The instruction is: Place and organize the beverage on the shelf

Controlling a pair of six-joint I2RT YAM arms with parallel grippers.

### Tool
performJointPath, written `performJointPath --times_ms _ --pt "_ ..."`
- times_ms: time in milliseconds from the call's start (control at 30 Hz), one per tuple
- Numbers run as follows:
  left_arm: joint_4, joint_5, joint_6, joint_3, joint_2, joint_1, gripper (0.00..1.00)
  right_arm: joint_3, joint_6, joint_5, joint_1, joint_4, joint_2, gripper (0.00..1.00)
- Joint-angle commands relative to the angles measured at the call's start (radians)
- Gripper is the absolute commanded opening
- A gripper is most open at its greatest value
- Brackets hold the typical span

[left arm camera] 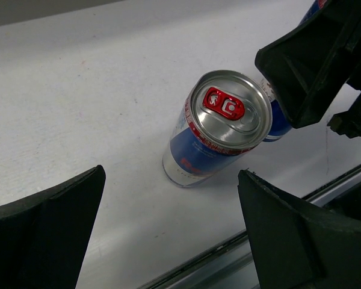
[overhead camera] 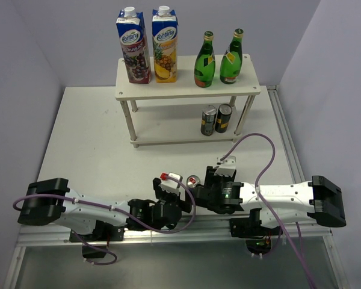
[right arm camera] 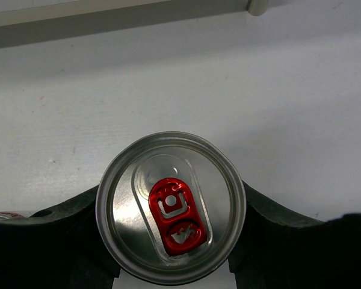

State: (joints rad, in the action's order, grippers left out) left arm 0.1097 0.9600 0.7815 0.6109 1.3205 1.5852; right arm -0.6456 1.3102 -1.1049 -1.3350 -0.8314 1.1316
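Note:
The white two-tier shelf holds two green bottles on its top board and two dark cans on its lower board. Two slim blue-and-silver cans stand at the table's near edge. My right gripper is shut on one can, a finger on each side; this can shows partly behind that gripper's finger. My left gripper is open and empty, and the other can stands upright just at its fingertips.
Two tall juice cartons stand on the left of the shelf's top board. The shelf's lower board is bare left of the dark cans. A metal rail runs along the table's near edge. Walls close in on three sides.

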Motion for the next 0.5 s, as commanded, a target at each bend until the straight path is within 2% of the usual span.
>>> performJointPath --times_ms 0,467 --pt "0.183 -0.095 -0.09 0.02 0.048 0.018 0.99 -0.029 0.001 -0.065 0.007 0.094 -0.004 0.0" --pt "0.444 -0.096 -0.198 0.062 0.262 -0.025 0.98 -0.012 -0.006 -0.067 0.022 0.104 -0.036 0.0"
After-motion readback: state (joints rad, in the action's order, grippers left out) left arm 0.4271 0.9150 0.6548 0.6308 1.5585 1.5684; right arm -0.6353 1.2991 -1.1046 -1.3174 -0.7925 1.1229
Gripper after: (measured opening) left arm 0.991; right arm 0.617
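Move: The free energy drink can stands about 7 cm to the left hand's right and 4 cm ahead, with its middle some 4 cm lower. The second energy drink can, already gripped by the right hand, is roughly 16 cm to the left hand's right and 7 cm ahead, at nearly its height. From the right hand, the free can lies about 9 cm to the left, 3 cm back and 4 cm lower. Rightward and down, the left hand slips about 4 cm across and nearly 3 cm lower towards the free energy drink can, bringing its wide-open fingers in line with the can; it starts gently, and most of the travel comes late. Its wrist barely turns. The right hand stays in place, keeping its grip on the second can. ##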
